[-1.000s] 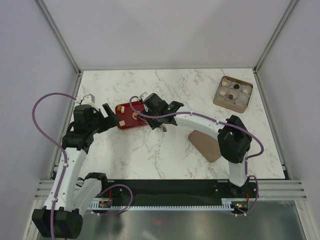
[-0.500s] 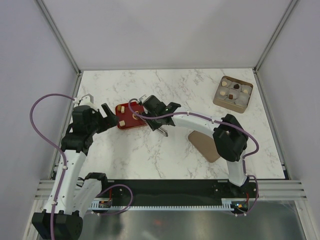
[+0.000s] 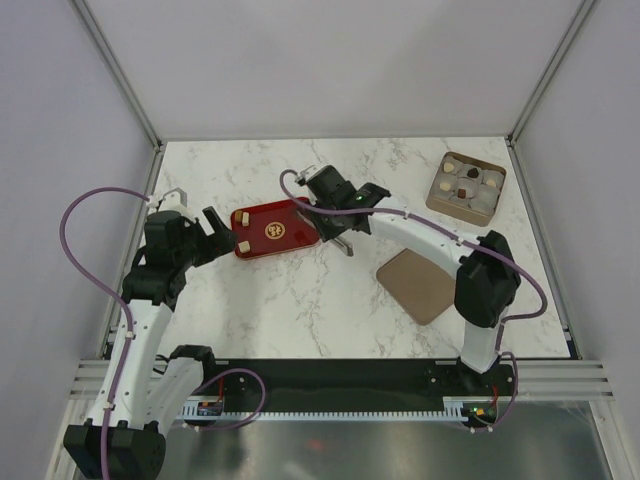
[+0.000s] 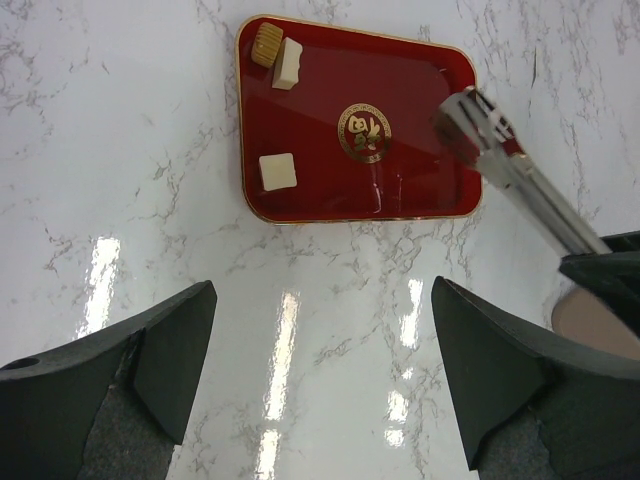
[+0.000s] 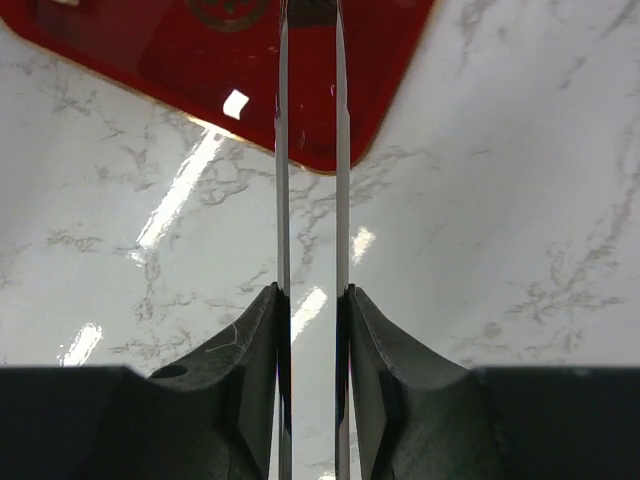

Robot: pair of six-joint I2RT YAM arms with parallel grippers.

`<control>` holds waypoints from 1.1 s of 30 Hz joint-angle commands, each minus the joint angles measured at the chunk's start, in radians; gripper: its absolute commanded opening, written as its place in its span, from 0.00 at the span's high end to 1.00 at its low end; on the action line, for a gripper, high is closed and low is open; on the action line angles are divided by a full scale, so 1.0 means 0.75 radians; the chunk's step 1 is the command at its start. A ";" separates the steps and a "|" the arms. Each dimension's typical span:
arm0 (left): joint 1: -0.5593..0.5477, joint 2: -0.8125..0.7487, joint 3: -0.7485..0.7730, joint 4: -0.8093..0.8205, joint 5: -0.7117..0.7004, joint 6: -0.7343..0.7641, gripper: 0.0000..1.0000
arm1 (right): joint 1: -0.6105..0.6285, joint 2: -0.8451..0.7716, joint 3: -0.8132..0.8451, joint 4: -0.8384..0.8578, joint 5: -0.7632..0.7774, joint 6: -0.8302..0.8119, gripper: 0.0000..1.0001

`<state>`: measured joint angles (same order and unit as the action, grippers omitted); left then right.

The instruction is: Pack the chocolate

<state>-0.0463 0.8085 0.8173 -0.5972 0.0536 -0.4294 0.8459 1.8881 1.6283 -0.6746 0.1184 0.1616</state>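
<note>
Three pieces of chocolate lie at the left end of the red tray [image 4: 400, 185]: a round brown piece [image 4: 265, 42], a cream piece [image 4: 288, 62] beside it, and a cream square [image 4: 277, 171]. My right gripper [image 5: 312, 295] is shut on metal tongs [image 5: 282, 150]. The tongs' tips [image 4: 462, 112] hang over the tray's right end. Something dark shows between the tips at the top edge of the right wrist view, but I cannot tell what it is. My left gripper [image 4: 325, 340] is open and holds nothing, over bare marble just left of the tray [image 3: 290, 232].
A tan box [image 3: 467, 187] with several pieces in its compartments stands at the back right. A flat brown lid [image 3: 418, 284] lies on the marble right of centre. White walls and metal posts border the table.
My right arm has pulled back and to the right, uncovering most of the tray, and the tongs' blades have come closer together. The left arm has hardly moved.
</note>
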 commanded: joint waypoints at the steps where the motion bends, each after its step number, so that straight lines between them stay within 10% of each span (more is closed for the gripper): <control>1: 0.000 -0.004 0.035 0.013 -0.008 0.012 0.03 | -0.136 -0.155 0.048 -0.068 0.026 0.018 0.64; 18: -0.002 0.069 0.035 0.021 0.086 0.014 0.04 | -0.951 -0.274 -0.038 -0.291 0.345 0.138 0.63; 33: -0.055 0.037 0.031 0.021 0.080 0.020 0.05 | -1.191 -0.170 -0.038 -0.219 0.323 0.192 0.61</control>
<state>-0.0814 0.8593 0.8177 -0.5968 0.1146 -0.4294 -0.0406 1.7531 1.5951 -0.8772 0.3775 0.2783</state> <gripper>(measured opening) 0.952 0.390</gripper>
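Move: The right hand, already holding a brown chocolate just above the right part of the red tray, is headed for the empty middle-row right cup of the box, about 40 cm right, 11 cm ahead and 4 cm lower. Left of that cup sits another brown chocolate, 36 cm right and 12 cm ahead of the hand; beyond it lies a pale chocolate, 43 cm right and 15 cm ahead. From the left hand the cup is some 51 cm right, 16 cm ahead and 11 cm below. Still pinching the brown chocolate, the right hand sweeps fast to the right, about 41 cm, from the red tray to the box. It gains some 8 cm forward and rises about 6 cm in the first part, turning clockwise by roughly 65 degrees along the way, then slows and starts to sink over the box's right side, fingers keeping their hold. ##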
